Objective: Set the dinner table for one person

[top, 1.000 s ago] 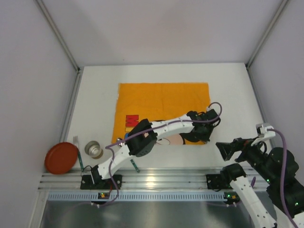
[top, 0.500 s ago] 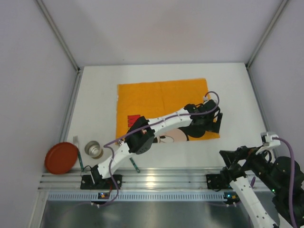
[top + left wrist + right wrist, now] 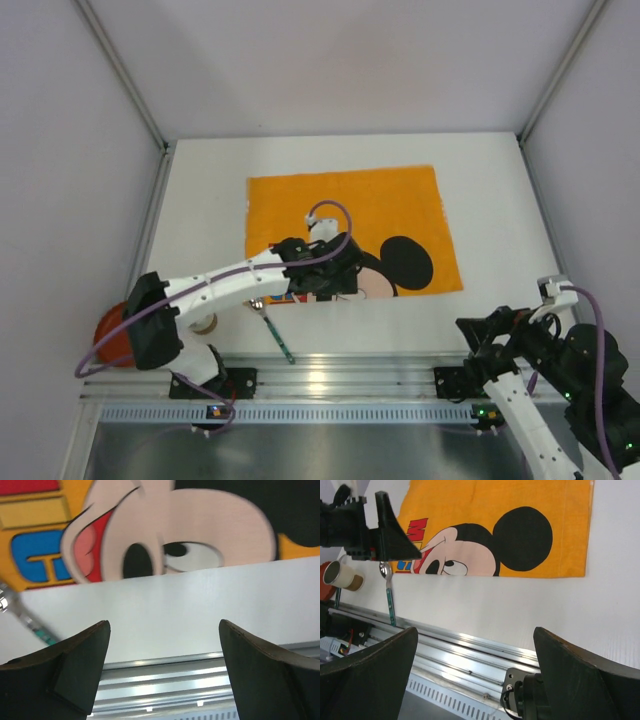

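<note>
The dinner table [image 3: 500,200] is a plain white top with an orange cartoon-mouse cloth [image 3: 345,225] spread flat on it. My left gripper [image 3: 318,285] hovers over the cloth's near edge, open with nothing between its fingers. In the left wrist view the gripper [image 3: 162,630] frames bare table [image 3: 165,605] just below the cloth [image 3: 165,535]. My right gripper [image 3: 472,332] hangs open and empty near the table's front right. In the right wrist view the gripper [image 3: 475,635] faces the rail, with the cloth [image 3: 510,510] and the left gripper [image 3: 382,532] beyond.
A red plate [image 3: 112,335] and a metal cup [image 3: 207,322] sit at the front left, partly hidden by the left arm. A green-handled spoon [image 3: 277,337] lies near the front edge. An aluminium rail [image 3: 330,375] runs along the near side.
The left gripper opened and let go of the cloth's right front corner, then swung left to the middle of the front edge. The cloth now lies flat. The right arm barely moved.
</note>
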{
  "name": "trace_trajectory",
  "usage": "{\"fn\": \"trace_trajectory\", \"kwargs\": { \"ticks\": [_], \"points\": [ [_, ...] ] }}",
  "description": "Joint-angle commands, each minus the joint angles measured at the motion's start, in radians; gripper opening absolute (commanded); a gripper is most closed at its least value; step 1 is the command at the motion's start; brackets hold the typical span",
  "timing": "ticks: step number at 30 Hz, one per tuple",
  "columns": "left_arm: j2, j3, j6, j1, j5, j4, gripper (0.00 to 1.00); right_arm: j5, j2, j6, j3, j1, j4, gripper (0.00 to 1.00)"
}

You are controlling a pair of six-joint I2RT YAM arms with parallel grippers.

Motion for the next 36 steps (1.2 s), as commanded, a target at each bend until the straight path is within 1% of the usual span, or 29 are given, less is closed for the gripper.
{"fn": "trace_trajectory", "kwargs": {
  "ticks": [1,4,5,7,9,11,15,17,20,23,28,33,35,36],
  "points": [
    [-0.112,-0.184,-0.202,0.021,-0.092,-0.096,0.95,-0.034,0.004,-0.003,-0.022,0.008,0.065,1.0],
    [-0.193,-0.276,-0.331,0.022,-0.118,-0.207,0.92,-0.043,0.017,-0.015,-0.03,0.008,0.076,1.0],
    [-0.21,-0.296,-0.395,0.024,-0.124,-0.232,0.87,-0.048,0.02,-0.017,-0.032,0.01,0.077,1.0],
    [-0.244,-0.356,-0.458,0.024,-0.135,-0.281,0.81,-0.057,0.023,-0.018,-0.039,0.01,0.085,1.0],
    [-0.276,-0.429,-0.521,0.024,-0.136,-0.275,0.8,-0.066,0.028,-0.022,-0.047,0.01,0.093,1.0],
    [-0.299,-0.469,-0.555,0.024,-0.141,-0.26,0.8,-0.077,0.033,-0.029,-0.055,0.008,0.094,1.0],
    [-0.377,-0.564,-0.595,0.025,-0.149,-0.259,0.8,-0.081,0.045,-0.051,-0.044,0.008,0.091,1.0],
    [-0.426,-0.628,-0.619,0.024,-0.139,-0.225,0.79,-0.077,0.046,-0.055,-0.044,0.008,0.09,1.0],
    [-0.477,-0.714,-0.627,0.027,-0.126,-0.159,0.77,-0.08,0.045,-0.055,-0.05,0.008,0.09,1.0],
    [-0.48,-0.751,-0.604,0.054,-0.119,-0.108,0.73,-0.084,0.046,-0.054,-0.062,0.01,0.09,1.0],
    [-0.419,-0.752,-0.531,0.06,-0.119,0.014,0.72,-0.092,0.048,-0.061,-0.078,0.008,0.093,1.0],
    [-0.355,-0.712,-0.48,0.06,-0.124,0.045,0.72,-0.091,0.059,-0.069,-0.076,0.01,0.094,1.0],
    [-0.338,-0.71,-0.475,0.062,-0.123,0.051,0.69,-0.088,0.059,-0.069,-0.082,0.008,0.094,1.0],
    [-0.33,-0.712,-0.475,0.064,-0.119,0.05,0.64,-0.088,0.059,-0.069,-0.085,0.008,0.094,1.0]
  ]
}}
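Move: The spoon is about 18 cm to the left of my left hand, 7 cm back and 14 cm below. The spread napkin's middle lies some 16 cm ahead of that hand and 1 cm right. The metal cup stands beyond the spoon, 35 cm left of the hand and 5 cm back, and the red plate about 52 cm left and 8 cm back. From my right hand the spoon is 44 cm left, 6 cm ahead and 25 cm down. Leaving the napkin's near edge, I swing my left hand about 20 cm left while sinking and drawing back, turning it some 30 degrees counter-clockwise to line up with the spoon. Then I ease back right and a little forward, still sinking, until the partly closed but well-parted fingers straddle the top of the green handle; I haven't gripped it. ##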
